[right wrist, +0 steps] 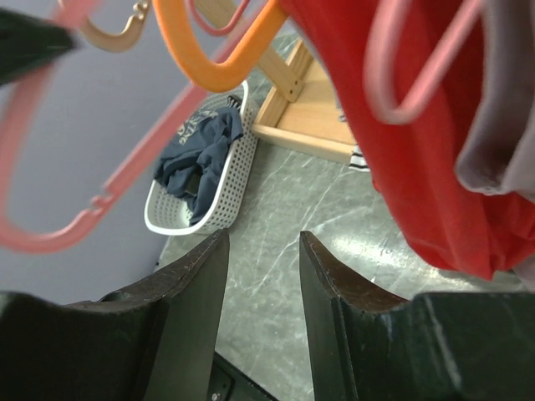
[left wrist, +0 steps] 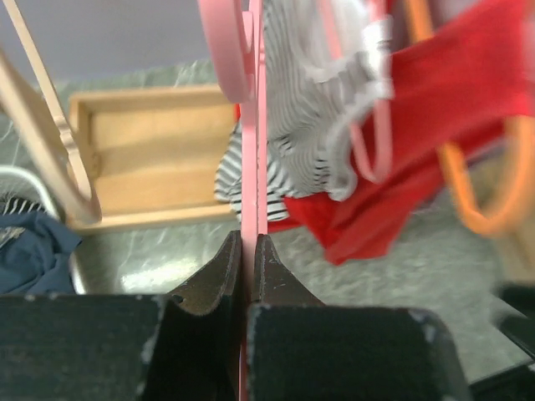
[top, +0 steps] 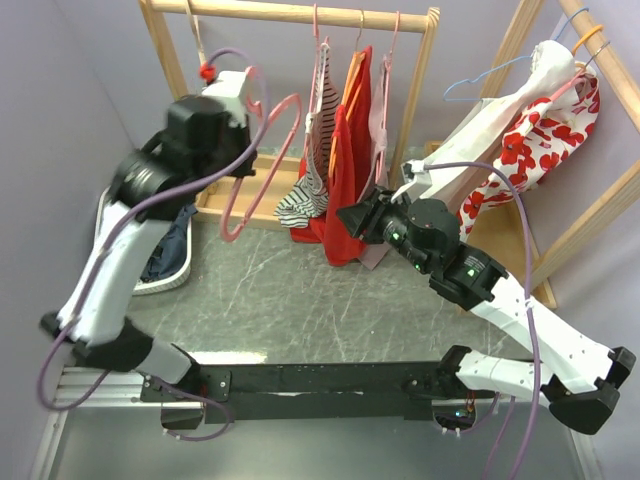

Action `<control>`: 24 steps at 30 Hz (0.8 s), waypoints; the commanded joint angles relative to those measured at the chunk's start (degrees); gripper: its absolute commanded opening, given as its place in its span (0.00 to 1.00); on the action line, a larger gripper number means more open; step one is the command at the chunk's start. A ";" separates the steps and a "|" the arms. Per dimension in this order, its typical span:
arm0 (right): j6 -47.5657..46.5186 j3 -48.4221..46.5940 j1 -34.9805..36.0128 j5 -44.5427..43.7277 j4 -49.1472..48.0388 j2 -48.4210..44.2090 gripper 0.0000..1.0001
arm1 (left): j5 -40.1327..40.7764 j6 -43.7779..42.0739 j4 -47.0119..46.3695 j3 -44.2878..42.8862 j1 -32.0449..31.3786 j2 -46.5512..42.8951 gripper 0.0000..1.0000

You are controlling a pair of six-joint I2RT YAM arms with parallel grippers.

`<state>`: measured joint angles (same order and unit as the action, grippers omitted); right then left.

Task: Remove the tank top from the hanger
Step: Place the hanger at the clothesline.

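Note:
My left gripper [left wrist: 248, 242] is shut on the thin bar of a pink hanger [left wrist: 252, 150], held off the rail at the left of the rack. In the top view this pink hanger [top: 290, 103] carries no cloth. A dark blue garment [top: 170, 245] lies crumpled in the white basket [top: 175, 280]; whether it is the tank top I cannot tell. My right gripper [top: 345, 215] stands open with nothing between its fingers [right wrist: 263, 238], just in front of a hanging red garment [right wrist: 393, 125], at its right side.
On the wooden rack [top: 300, 12] hang a striped top [top: 305, 195], red garments [top: 345, 170] and a pale one, on orange [right wrist: 209, 71] and pink hangers. A second rack at the right holds a red floral garment [top: 540, 140]. The rack's wooden base [left wrist: 142, 142] lies behind.

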<state>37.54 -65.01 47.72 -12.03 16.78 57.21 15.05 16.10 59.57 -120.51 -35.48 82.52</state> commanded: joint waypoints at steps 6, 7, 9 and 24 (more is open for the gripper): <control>-1.07 2.35 -2.19 -0.80 -2.80 -2.72 0.48 | -3.18 -3.61 4.76 -14.92 7.27 11.24 0.01; -1.06 2.61 -2.20 -0.71 -2.89 -2.72 0.48 | -4.31 -3.97 5.20 -18.32 7.62 12.30 0.01; -0.98 2.61 -2.37 -0.28 -2.98 -2.37 0.47 | -4.68 -4.93 5.38 -21.25 8.06 14.58 0.01; -1.06 2.87 -3.34 1.40 -3.24 -0.34 0.48 | -14.25 -5.90 -7.35 -21.53 15.70 15.48 0.01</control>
<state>37.17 -62.30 44.73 -11.00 15.88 57.04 5.72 11.38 60.77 -139.79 -22.46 97.45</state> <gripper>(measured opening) 0.475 0.060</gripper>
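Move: The stretch of the clothesline's rail I'm taking the pink hanger to lies some 18 cm ahead of my left hand, 4 cm to its left and 12 cm above. The beige hanger hangs about 15 cm ahead and 8 cm left, at hand height; the striped tank top is about 15 cm ahead, 12 cm right and 18 cm lower. From my right hand, that bit of rail is about 23 cm ahead, 22 cm left and 21 cm up. Keeping the empty pink hanger pinched with its hook up, I carry it with my left hand about 8 cm forward and some 3 cm left, towards the bare rail between the beige hanger and the striped tank top. I dip 3 to 4 cm during the quick first half, then climb about 5 cm while creeping forward, my wrist nearly keeping its angle. ##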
